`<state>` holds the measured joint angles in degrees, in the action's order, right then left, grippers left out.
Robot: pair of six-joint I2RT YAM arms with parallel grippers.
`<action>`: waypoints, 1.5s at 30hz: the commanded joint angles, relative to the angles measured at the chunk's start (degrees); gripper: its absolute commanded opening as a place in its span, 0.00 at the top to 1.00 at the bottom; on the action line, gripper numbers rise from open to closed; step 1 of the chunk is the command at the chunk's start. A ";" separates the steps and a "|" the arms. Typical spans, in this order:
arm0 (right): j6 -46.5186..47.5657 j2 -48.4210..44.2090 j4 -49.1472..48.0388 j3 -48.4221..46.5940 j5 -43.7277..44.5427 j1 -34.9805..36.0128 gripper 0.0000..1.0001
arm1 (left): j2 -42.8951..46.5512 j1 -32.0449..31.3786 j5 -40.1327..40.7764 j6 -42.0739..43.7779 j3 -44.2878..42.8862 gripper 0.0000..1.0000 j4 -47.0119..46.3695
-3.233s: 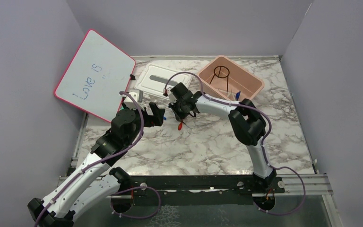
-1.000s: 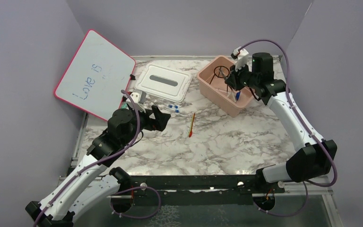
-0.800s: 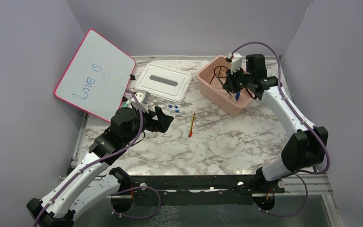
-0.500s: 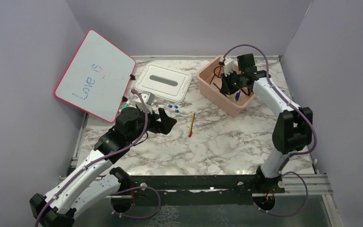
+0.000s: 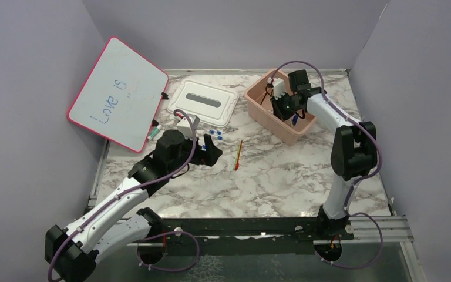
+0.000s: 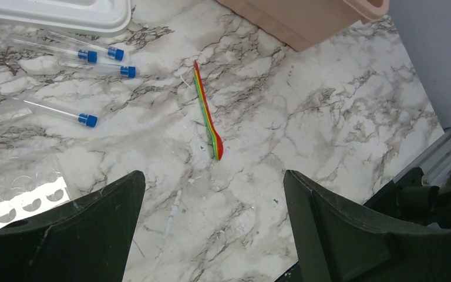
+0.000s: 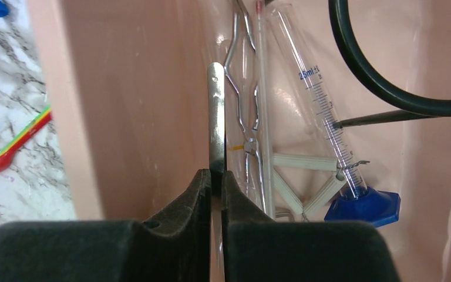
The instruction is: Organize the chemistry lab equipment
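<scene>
My right gripper (image 5: 281, 108) (image 7: 216, 175) is down inside the pink bin (image 5: 297, 133) (image 7: 135, 88), shut on a thin flat metal strip (image 7: 215, 111) that stands against the bin's left wall. On the bin floor lie a graduated glass cylinder (image 7: 317, 100) with a blue base, a wire clip (image 7: 243, 94), a white triangle (image 7: 302, 176) and the black ring stand (image 7: 381, 91). My left gripper (image 5: 210, 149) (image 6: 212, 182) hangs open over the marble, just short of the orange-red stick (image 5: 238, 155) (image 6: 207, 111). Several clear tubes with blue caps (image 5: 214, 133) (image 6: 103, 54) lie to its left.
A white lid (image 5: 202, 101) (image 6: 64, 14) lies behind the tubes. The pink-framed whiteboard (image 5: 117, 94) leans at the back left. A clear strip with round holes (image 6: 23, 202) lies by my left finger. Purple walls close in three sides.
My right gripper has moved to the right and into the bin with the metal strip in it. My left arm has reached to the right, nearer the stick, with its jaws still wide.
</scene>
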<state>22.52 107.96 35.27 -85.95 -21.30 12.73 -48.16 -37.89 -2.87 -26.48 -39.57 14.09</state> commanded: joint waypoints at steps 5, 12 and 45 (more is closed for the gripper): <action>-2.17 1.27 -2.56 0.68 2.36 -0.43 0.83 | -7.91 -0.14 1.30 -2.91 -3.51 0.11 -2.61; -5.50 -1.89 1.37 -1.96 0.95 -0.40 0.71 | -17.12 -0.15 -0.18 -5.07 -6.41 0.13 -4.90; -50.39 -6.24 -11.31 14.37 27.60 29.25 0.64 | -15.26 -0.25 9.51 -6.92 -0.27 0.31 -12.65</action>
<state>-21.26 98.48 25.69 -72.01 -0.23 40.12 -66.46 -37.89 1.87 -34.52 -40.91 4.01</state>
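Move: The rainbow spoon lies on the table about 14 cm back and 15 cm left of the right hand, some 9 cm lower. That hand is in the pink box with a metal tool between its fingertips; the ring stand is about 7 cm ahead and 2 cm left, and the capped tubes are 8 cm back and 27 cm left. From the left hand the spoon is roughly 6 cm ahead, 8 cm right and 19 cm down. The right fingers let go of the metal tool inside the box and open to about a third. That hand lifts some 12 cm clear, swings left and back over the box's near side, and sinks as far again towards the spoon, turning about 20 degrees clockwise. The open left hand goes down, forward and right towards the spoon, 5 cm or so each way, narrowing somewhat, then eases back left. ##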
